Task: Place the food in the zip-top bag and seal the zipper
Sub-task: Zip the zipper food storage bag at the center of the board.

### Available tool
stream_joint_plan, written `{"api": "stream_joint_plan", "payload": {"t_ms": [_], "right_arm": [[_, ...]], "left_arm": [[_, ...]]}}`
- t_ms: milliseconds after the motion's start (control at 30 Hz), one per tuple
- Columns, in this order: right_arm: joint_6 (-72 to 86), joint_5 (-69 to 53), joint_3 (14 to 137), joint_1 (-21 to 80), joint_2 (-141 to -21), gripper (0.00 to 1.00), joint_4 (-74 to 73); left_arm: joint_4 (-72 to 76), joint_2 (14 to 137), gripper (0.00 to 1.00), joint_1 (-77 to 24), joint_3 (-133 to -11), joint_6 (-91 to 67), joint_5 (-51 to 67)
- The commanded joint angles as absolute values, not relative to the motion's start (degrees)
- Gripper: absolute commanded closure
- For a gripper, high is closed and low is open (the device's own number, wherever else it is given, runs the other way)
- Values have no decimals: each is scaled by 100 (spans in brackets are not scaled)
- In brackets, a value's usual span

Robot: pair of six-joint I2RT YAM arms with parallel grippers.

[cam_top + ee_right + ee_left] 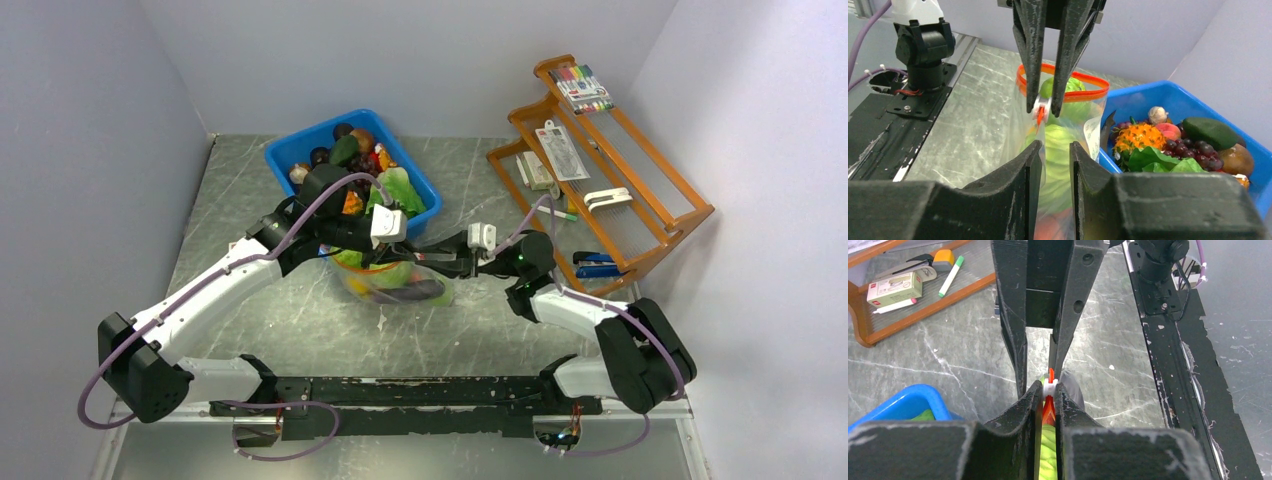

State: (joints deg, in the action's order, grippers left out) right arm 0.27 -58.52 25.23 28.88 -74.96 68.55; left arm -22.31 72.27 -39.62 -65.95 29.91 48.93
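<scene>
The clear zip-top bag (400, 288) stands between my two grippers, just in front of the blue bin. Inside it are a green cabbage-like ball (1063, 135) and orange-red pieces lower down. My left gripper (1049, 387) is shut on the white slider of the red-orange zipper (1063, 82). Beyond the slider the zipper strip loops open around the bag's mouth. My right gripper (1055, 147) faces it from the other side. Its jaws stand a little apart, with the bag's plastic showing in the gap. More food (1173, 145) lies in the bin.
The blue bin (320, 128) sits right behind the bag, with grapes, greens, an avocado and other toy food in it. An orange wooden rack (650, 190) with markers and stationery stands at the right. The black base rail (430, 390) runs along the near edge.
</scene>
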Motion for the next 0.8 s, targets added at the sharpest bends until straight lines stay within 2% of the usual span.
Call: {"api": "stream_joint_plan", "payload": {"t_ms": [0, 67, 133, 200, 233, 267, 767], "right_arm": [[-291, -5681, 2830, 2977, -7443, 73, 6305], [-425, -5642, 2887, 3025, -7432, 74, 6099], [-436, -5601, 2880, 3041, -7414, 79, 6092], [-412, -5605, 2866, 3041, -7395, 90, 6129], [-405, -5612, 2852, 3043, -7378, 98, 6137], [-386, -5616, 2835, 3041, -7348, 100, 6139], [-290, -5718, 2620, 3039, -7087, 100, 6332]], "left_arm": [[-2176, 7165, 93, -4023, -6694, 3208, 5158], [-2170, 7163, 93, -4026, -6682, 3208, 5155], [-2183, 7167, 93, -4027, -6684, 3223, 5138], [-2226, 7172, 93, -4029, -6685, 3262, 5093], [-2265, 7167, 93, -4029, -6681, 3292, 5079], [-2300, 7145, 93, -4028, -6682, 3338, 5068], [-2637, 6927, 93, -4034, -6631, 3591, 4234]]}}
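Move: Just off the right fingertips, about 1 cm to their left and 1 cm back at much the same height, is the zipper end of the bag; the white slider, already in the left fingers, is roughly 2 cm left and 1 cm back of the right hand point. The green cabbage in the bag sits some 7 cm to the left and 8 cm below, the blue bin about 18 cm ahead, 15 left and 18 down. From the left hand, the zipper end is about 1 cm to its right. Easing its half-open fingers about 1 cm left and slightly forward onto the bag's zipper end, the right hand shuts them and pinches the clear edge beside the slider, then draws back towards its base a little under 1 cm. The left hand keeps its pinch on the slider, rolls some 5 degrees and, late on, creeps under 1 cm left and forward, rising slightly. ##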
